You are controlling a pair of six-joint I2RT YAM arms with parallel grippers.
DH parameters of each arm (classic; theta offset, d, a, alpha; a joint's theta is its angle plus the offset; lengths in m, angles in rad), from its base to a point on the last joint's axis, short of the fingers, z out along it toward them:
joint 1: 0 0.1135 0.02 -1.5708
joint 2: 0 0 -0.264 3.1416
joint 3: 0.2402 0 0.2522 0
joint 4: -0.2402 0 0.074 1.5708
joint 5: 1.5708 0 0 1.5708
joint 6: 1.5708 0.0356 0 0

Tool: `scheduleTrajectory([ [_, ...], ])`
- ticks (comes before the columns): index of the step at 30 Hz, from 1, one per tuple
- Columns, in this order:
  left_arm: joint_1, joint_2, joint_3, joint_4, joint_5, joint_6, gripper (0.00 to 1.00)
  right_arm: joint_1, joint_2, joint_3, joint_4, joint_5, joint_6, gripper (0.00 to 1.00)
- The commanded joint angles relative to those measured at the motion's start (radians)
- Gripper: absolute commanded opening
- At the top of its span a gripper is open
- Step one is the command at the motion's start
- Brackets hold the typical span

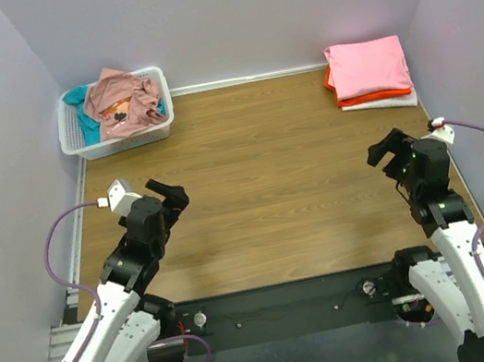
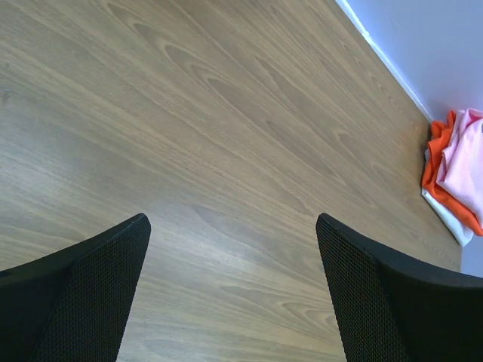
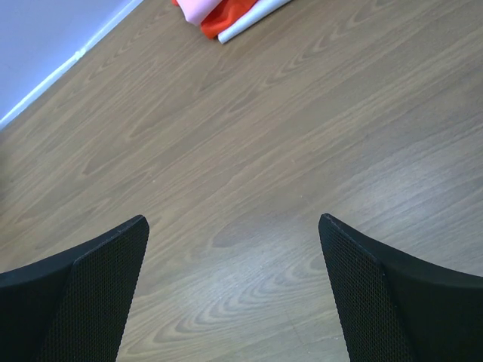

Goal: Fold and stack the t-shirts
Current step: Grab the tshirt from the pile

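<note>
A crumpled dusty-pink t-shirt (image 1: 120, 101) lies on top of a teal t-shirt (image 1: 77, 98) in the white basket (image 1: 158, 128) at the back left. A folded stack sits at the back right: bright pink t-shirt (image 1: 367, 68) on an orange one (image 1: 382, 95) on a white one (image 1: 388, 103). The stack also shows in the left wrist view (image 2: 456, 170) and the right wrist view (image 3: 223, 15). My left gripper (image 1: 167, 194) (image 2: 232, 290) is open and empty over bare wood. My right gripper (image 1: 384, 148) (image 3: 232, 290) is open and empty over bare wood.
The wooden table (image 1: 271, 185) is walled by pale lilac panels on three sides. A black rail (image 1: 283, 305) with the arm bases runs along the near edge. Purple cables loop beside each arm.
</note>
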Motion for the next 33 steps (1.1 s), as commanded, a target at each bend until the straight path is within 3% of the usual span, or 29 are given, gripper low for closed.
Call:
scheduleTrajectory([
  [1,0.005,0.031,0.054,0.003,-0.071,0.001,0.99,-0.001,0.003,0.033,-0.024,-0.031,0.002,1.00],
  [7,0.025,0.175,0.167,0.081,-0.080,0.114,0.99,-0.001,0.010,0.013,-0.023,-0.082,0.007,1.00],
  [18,0.276,0.755,0.639,0.175,0.113,0.401,0.99,-0.001,0.087,0.015,-0.021,-0.106,-0.004,1.00],
  [23,0.387,1.022,0.889,0.071,0.122,0.459,0.98,-0.003,0.087,0.009,-0.024,-0.111,-0.010,1.00],
  [26,0.410,1.139,1.079,-0.013,0.043,0.497,0.98,-0.001,0.086,0.006,-0.024,-0.100,-0.009,1.00],
  [29,0.436,1.346,1.355,-0.115,-0.005,0.588,0.98,-0.003,0.095,0.007,-0.024,-0.097,-0.012,1.00],
  [33,0.451,1.492,1.535,-0.152,0.067,0.668,0.98,-0.003,0.104,0.009,-0.024,-0.097,-0.018,1.00],
])
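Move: The pink t-shirt lies crumpled in the white basket, its middle about 33 cm ahead of the left hand, 11 cm to its left and some 12 cm below it. The basket's middle is at nearly the same spot, a couple of centimetres farther left and lower. The turquoise t-shirt shows about 11 cm left of the pink one. From the right hand the pink t-shirt is roughly 62 cm left, 31 cm ahead and 13 cm below. Towards the pink t-shirt in the basket the left hand sweeps fast, about 32 cm forward, rising some 6 cm early and then staying nearly level while it veers 11 cm left. Its fingers stay wide open; the wrist rolls some 25 degrees, left side up, and tips slightly down. The empty right hand drifts about 3 cm down and left. ##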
